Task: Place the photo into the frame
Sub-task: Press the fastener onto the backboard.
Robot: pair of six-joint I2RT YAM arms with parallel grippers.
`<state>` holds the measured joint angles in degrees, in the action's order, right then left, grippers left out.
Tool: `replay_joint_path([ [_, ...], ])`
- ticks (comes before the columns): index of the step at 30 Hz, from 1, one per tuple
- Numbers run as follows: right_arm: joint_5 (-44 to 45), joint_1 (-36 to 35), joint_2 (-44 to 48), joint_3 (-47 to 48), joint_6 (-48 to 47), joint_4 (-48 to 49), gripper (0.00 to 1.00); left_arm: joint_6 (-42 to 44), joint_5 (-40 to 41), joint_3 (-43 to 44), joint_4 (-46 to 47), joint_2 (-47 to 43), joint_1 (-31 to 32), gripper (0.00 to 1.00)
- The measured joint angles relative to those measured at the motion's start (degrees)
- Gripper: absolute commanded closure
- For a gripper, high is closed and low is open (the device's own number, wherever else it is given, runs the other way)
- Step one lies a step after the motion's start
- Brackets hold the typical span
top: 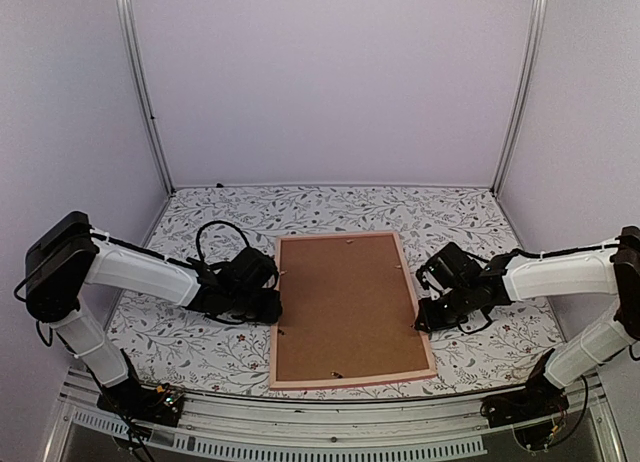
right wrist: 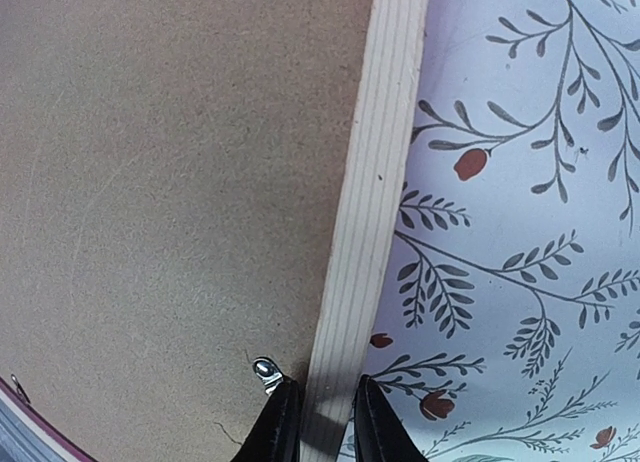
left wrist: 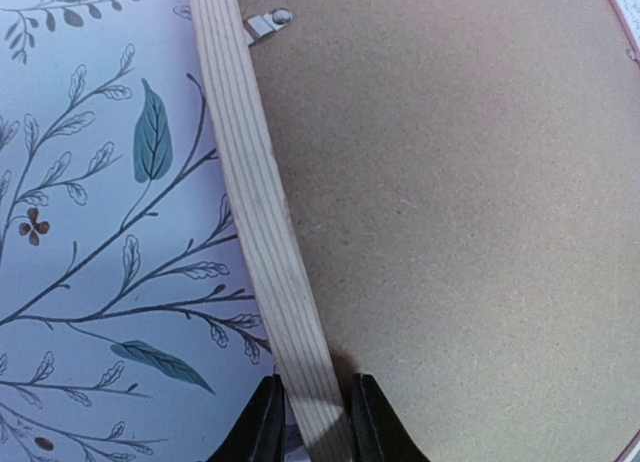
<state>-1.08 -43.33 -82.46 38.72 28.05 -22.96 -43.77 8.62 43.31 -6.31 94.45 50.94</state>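
The frame lies face down in the middle of the table, its pink edge around a brown hardboard backing. The photo is hidden. My left gripper sits at the frame's left side. In the left wrist view its gripper straddles the pale wooden rail, one finger on each side, shut on it. My right gripper is at the frame's right side. In the right wrist view it clasps the rail in the same way.
A floral-patterned cloth covers the table. Small metal tabs sit along the backing's edge, one right beside my right gripper's inner finger. Purple walls and metal posts enclose the back and sides.
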Motion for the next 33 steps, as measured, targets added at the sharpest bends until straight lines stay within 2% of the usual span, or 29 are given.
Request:
replay_joint_path([
  [18, 1.8, -0.4, 0.4, 2.0, -0.5, -3.7, 0.69, 0.0, 0.0, 0.0, 0.0, 0.0, 0.0, 0.76],
  [26, -0.4, 0.3, 1.7, 4.0, -2.3, -4.3, 0.55, 0.0, 0.0, 0.0, 0.0, 0.0, 0.0, 0.76],
  [33, -2.5, 0.3, -0.7, 4.1, -4.7, -4.4, 0.52, 0.0, 0.0, 0.0, 0.0, 0.0, 0.0, 0.76],
])
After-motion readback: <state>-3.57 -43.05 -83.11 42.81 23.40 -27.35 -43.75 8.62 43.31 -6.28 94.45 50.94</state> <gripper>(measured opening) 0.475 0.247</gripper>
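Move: The right hand's fingers straddle the right rail of the frame, with the fastener on the backboard only about 2 cm to the left, 1 cm ahead and 1 cm lower. Along the same rail the far fastener lies some 18 cm ahead and 3 cm left; the near-rail fastener is roughly 10 cm back and 18 cm left. From the left hand, the fastener being worked is about 28 cm right and 3 cm back, a centimetre lower. The right hand's left finger comes free of the fastener's tail and the pinch beside the rail ends as the fingers spread to about half open. The hand rises some 2 cm, easing slightly forward, then sinks back about 1 cm and drifts 1 cm left towards the fastener, turning 5 degrees counter-clockwise. The left hand keeps its hold on the left rail. ##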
